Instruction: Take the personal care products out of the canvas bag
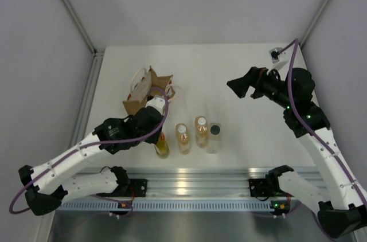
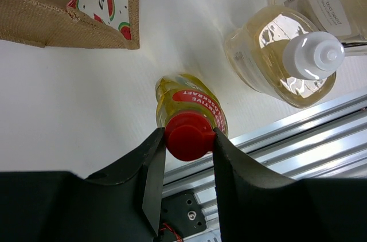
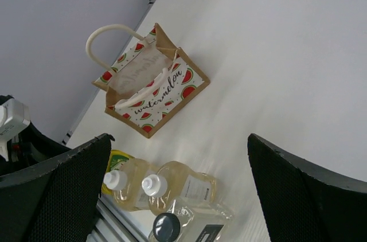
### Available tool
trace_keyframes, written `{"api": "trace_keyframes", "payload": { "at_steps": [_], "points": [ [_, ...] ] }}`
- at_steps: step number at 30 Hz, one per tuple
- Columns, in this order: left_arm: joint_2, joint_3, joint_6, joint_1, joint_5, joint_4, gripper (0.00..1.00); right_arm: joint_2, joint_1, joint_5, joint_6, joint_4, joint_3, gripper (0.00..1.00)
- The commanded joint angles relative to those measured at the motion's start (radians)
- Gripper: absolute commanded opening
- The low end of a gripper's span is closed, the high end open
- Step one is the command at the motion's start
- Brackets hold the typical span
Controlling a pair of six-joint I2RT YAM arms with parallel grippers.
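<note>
The canvas bag (image 1: 148, 96) stands at the back left, tan with a watermelon print and white rope handles (image 3: 152, 87). Four personal care products stand in a row near the front edge. They are a yellow bottle with a red cap (image 1: 162, 147), two amber bottles with white caps (image 1: 183, 137) (image 1: 201, 131), and a clear one with a dark cap (image 1: 214, 137). My left gripper (image 2: 189, 139) is shut on the red cap (image 2: 190, 135) of the yellow bottle (image 2: 195, 101), which is upright in front of the bag (image 2: 69, 7). My right gripper (image 1: 238, 87) hangs open, raised at the right, holding nothing.
A metal rail (image 1: 189, 182) runs along the table's front edge, just beyond the bottles. The amber bottle (image 2: 281, 58) stands close to the right of the held one. Grey walls close in the table on the left, back and right.
</note>
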Motion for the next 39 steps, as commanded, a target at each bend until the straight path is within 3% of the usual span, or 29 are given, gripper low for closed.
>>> {"api": "trace_keyframes", "payload": {
  "at_steps": [1,9,10,13,15,16,18,20,25,28,32,35,39],
  "points": [
    [-0.004,0.007,-0.026,-0.027,-0.075,0.135,0.00,-0.052,-0.013,0.026,-0.043,-0.065,0.014,0.99],
    [0.080,0.030,-0.030,-0.057,-0.085,0.144,0.00,-0.090,-0.012,0.148,-0.092,-0.150,0.016,0.99],
    [0.085,0.035,-0.030,-0.059,-0.085,0.146,0.05,-0.097,-0.012,0.194,-0.098,-0.159,0.012,0.99],
    [0.096,0.044,-0.026,-0.059,-0.096,0.142,0.40,-0.110,-0.012,0.257,-0.115,-0.189,-0.004,1.00],
    [0.100,0.052,-0.020,-0.059,-0.110,0.141,0.55,-0.118,-0.012,0.280,-0.120,-0.199,-0.012,0.99],
    [0.103,0.056,-0.016,-0.059,-0.121,0.139,0.70,-0.121,-0.013,0.296,-0.123,-0.202,-0.014,0.99],
    [0.105,0.062,-0.018,-0.059,-0.139,0.139,0.77,-0.121,-0.012,0.314,-0.129,-0.205,-0.017,0.99],
    [0.102,0.078,-0.016,-0.059,-0.174,0.138,0.97,-0.118,-0.012,0.339,-0.131,-0.211,-0.015,0.99],
    [0.088,0.119,-0.023,-0.042,-0.301,0.132,0.98,-0.106,-0.012,0.444,-0.143,-0.217,-0.023,1.00],
    [0.105,0.165,-0.032,0.060,-0.378,0.129,0.98,-0.113,-0.012,0.541,-0.172,-0.217,-0.044,0.99],
    [0.146,0.231,-0.043,0.356,-0.368,0.141,0.98,-0.123,-0.012,0.618,-0.212,-0.219,-0.055,0.99],
    [0.151,0.288,-0.039,0.506,-0.296,0.152,0.98,-0.133,-0.012,0.661,-0.226,-0.228,-0.054,0.99],
    [0.100,0.290,-0.013,0.605,-0.294,0.149,0.98,-0.153,-0.012,0.750,-0.227,-0.294,-0.035,0.99]
  ]
}}
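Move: The left hand still pinches the red-capped bottle by its cap, the bottle's middle some 8 cm below. It goes towards the nearest white-capped bottle, about 8 cm to the right and 2 cm ahead; the far white-capped bottle is 15 cm right, 4 cm ahead, the black-capped bottle 20 cm right, 2 cm ahead. The canvas bag is 22 cm ahead, 5 cm left. From the right hand the red-capped bottle lies about 27 cm left, 11 cm back. Rightward and slightly forward, nearly level, the left hand eases the red-capped bottle about 3 cm towards its white-capped neighbour, then opens wide and lets go of the cap. It swings off left, forward and up past the bag, turning some 45 degrees counter-clockwise. The right hand, open and empty, draws about 12 cm right and a little down, turning clockwise. ##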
